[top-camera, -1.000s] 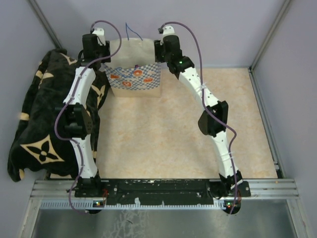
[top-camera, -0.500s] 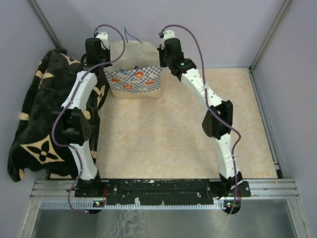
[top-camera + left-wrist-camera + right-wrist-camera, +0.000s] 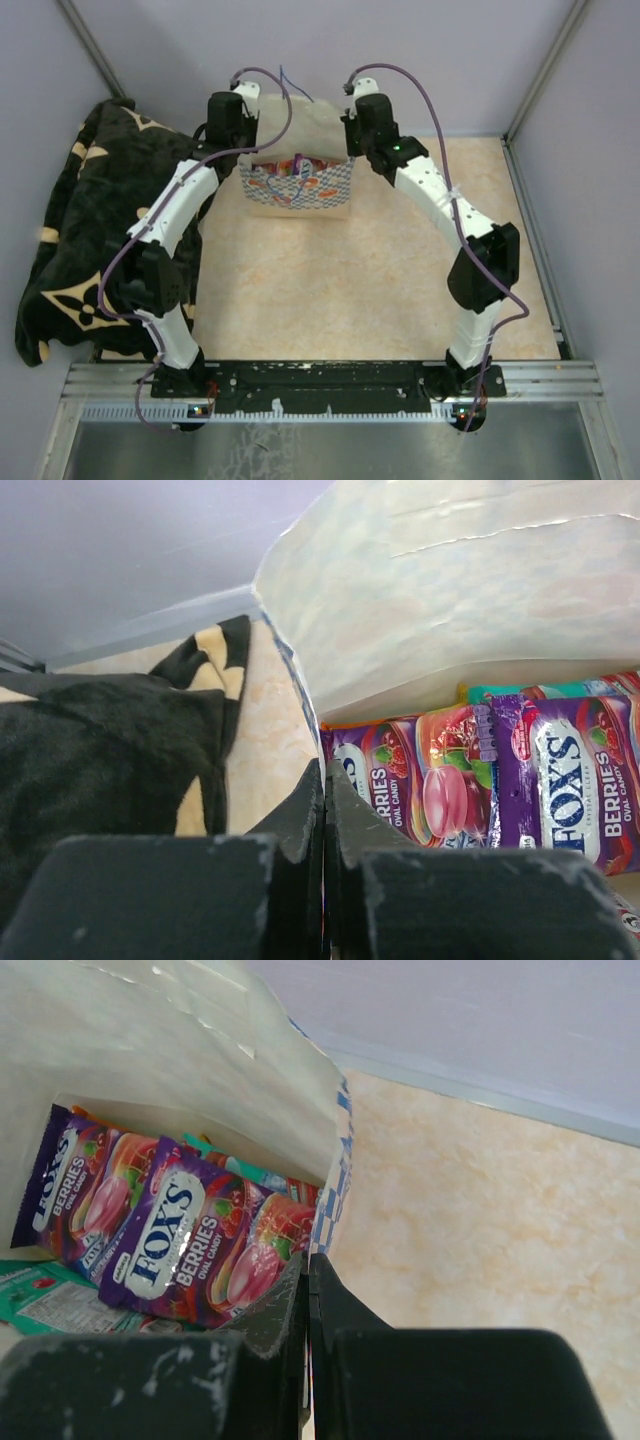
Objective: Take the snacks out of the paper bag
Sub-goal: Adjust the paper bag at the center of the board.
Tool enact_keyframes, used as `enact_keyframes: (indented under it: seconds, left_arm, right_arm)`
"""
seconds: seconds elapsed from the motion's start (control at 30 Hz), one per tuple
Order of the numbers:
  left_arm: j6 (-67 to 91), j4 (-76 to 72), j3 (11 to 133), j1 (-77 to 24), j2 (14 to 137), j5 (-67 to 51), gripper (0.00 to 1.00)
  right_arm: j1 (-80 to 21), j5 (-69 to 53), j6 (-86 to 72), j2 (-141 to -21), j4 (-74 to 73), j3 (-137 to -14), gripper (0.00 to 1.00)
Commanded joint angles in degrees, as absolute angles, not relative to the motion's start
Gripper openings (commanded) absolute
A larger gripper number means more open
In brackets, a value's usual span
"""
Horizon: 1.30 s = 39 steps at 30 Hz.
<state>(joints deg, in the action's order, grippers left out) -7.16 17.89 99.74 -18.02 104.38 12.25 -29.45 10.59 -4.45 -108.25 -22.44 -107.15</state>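
The cream paper bag (image 3: 300, 190) with a blue-white checkered band hangs open at the back of the table, held between both arms. My left gripper (image 3: 325, 775) is shut on the bag's left rim (image 3: 290, 670). My right gripper (image 3: 307, 1265) is shut on the bag's right rim (image 3: 335, 1175). Inside lie several snacks: purple berry candy packets (image 3: 565, 775) (image 3: 185, 1240) on top and teal packets (image 3: 50, 1300) underneath. From above, the snacks (image 3: 293, 166) show through the bag's mouth.
A black blanket with cream floral motifs (image 3: 75, 240) lies heaped along the left side, also seen in the left wrist view (image 3: 100, 750). The beige tabletop (image 3: 360, 290) is ringed by grey walls. The bag's blue string handle (image 3: 290, 80) sticks up behind.
Both arms have carried the bag to the right and a little toward the front. Its mouth now gapes wider, so the snacks show from above.
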Motion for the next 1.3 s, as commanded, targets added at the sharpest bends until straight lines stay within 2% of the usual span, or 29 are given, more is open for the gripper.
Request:
enact_keyframes:
  seconds: [0.0, 0.33, 0.5, 0.6, 0.67, 0.77, 0.87, 0.93, 1.0, 1.03, 1.17, 1.27]
  left_arm:
    - [-7.15, 17.05, 100.17, -21.38, 97.91, 14.24, 0.00]
    - [-3.77, 21.00, 96.10, -24.63, 89.89, 12.82, 0.00]
    - [-3.32, 20.61, 96.28, -24.84, 90.90, 12.96, 0.00]
    - [-3.41, 18.53, 98.51, -24.77, 95.70, 13.31, 0.00]
    - [-4.10, 16.76, 102.65, -24.77, 100.69, 13.63, 0.00]
    - [-6.92, 17.03, 116.37, -24.66, 111.28, 16.71, 0.00]
    - [-10.83, 15.41, 133.26, -24.68, 120.54, 19.01, 0.00]
    - [-12.75, 12.37, 136.23, -24.83, 122.47, 18.56, 0.00]
    - [-13.66, 6.05, 128.35, -24.95, 119.19, 18.61, 0.00]
    - [-13.70, 2.26, 121.64, -24.99, 115.89, 18.43, 0.00]
    - [-11.80, -19.47, 86.42, -25.54, 99.48, 14.61, 0.00]
    - [-9.05, -31.28, 63.49, -27.47, 92.40, 12.40, 0.00]
  right_arm:
    - [-29.38, 11.94, -3.68, -97.08, -20.03, -102.49, 0.00]
    - [-29.37, 10.40, -6.19, -83.81, -21.79, -91.62, 0.00]
    - [-29.31, 10.99, -5.85, -84.75, -22.03, -91.63, 0.00]
    - [-28.06, 11.05, -5.71, -89.01, -20.19, -93.67, 0.00]
    - [-26.28, 10.04, -5.64, -93.24, -21.01, -98.37, 0.00]
    - [-23.58, 9.57, -4.66, -101.57, -22.61, -110.02, 0.00]
    - [-20.88, 7.06, -4.43, -110.77, -27.94, -129.16, 0.00]
    - [-20.32, 5.67, -4.21, -116.09, -32.76, -139.48, 0.00]
    - [-20.37, 3.82, -4.27, -117.38, -35.42, -141.29, 0.00]
    - [-20.45, 2.63, -4.62, -116.08, -34.52, -137.31, 0.00]
    - [-21.62, 1.07, -8.18, -98.22, -14.91, -101.09, 0.00]
    - [-22.73, -0.21, -12.81, -85.45, 0.15, -72.08, 0.00]
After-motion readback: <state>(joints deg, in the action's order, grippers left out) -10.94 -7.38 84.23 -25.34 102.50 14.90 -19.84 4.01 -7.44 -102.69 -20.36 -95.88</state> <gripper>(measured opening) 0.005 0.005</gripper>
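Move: Both hands already hold the paper bag by the sides of its rim; the bag's middle lies about 11 cm right of the left hand, 2 cm back and 12 cm down. The board's centre is roughly 20 cm back, 17 cm right and 25 cm below that hand. From the right hand the bag's middle is some 11 cm left, 2 cm ahead and 12 cm down, and the board's centre about 17 cm back, 5 cm left and 25 cm down. Still pinching the bag's sides, both hands draw back-right about 9 cm, swing forward some 14, then ease back. ##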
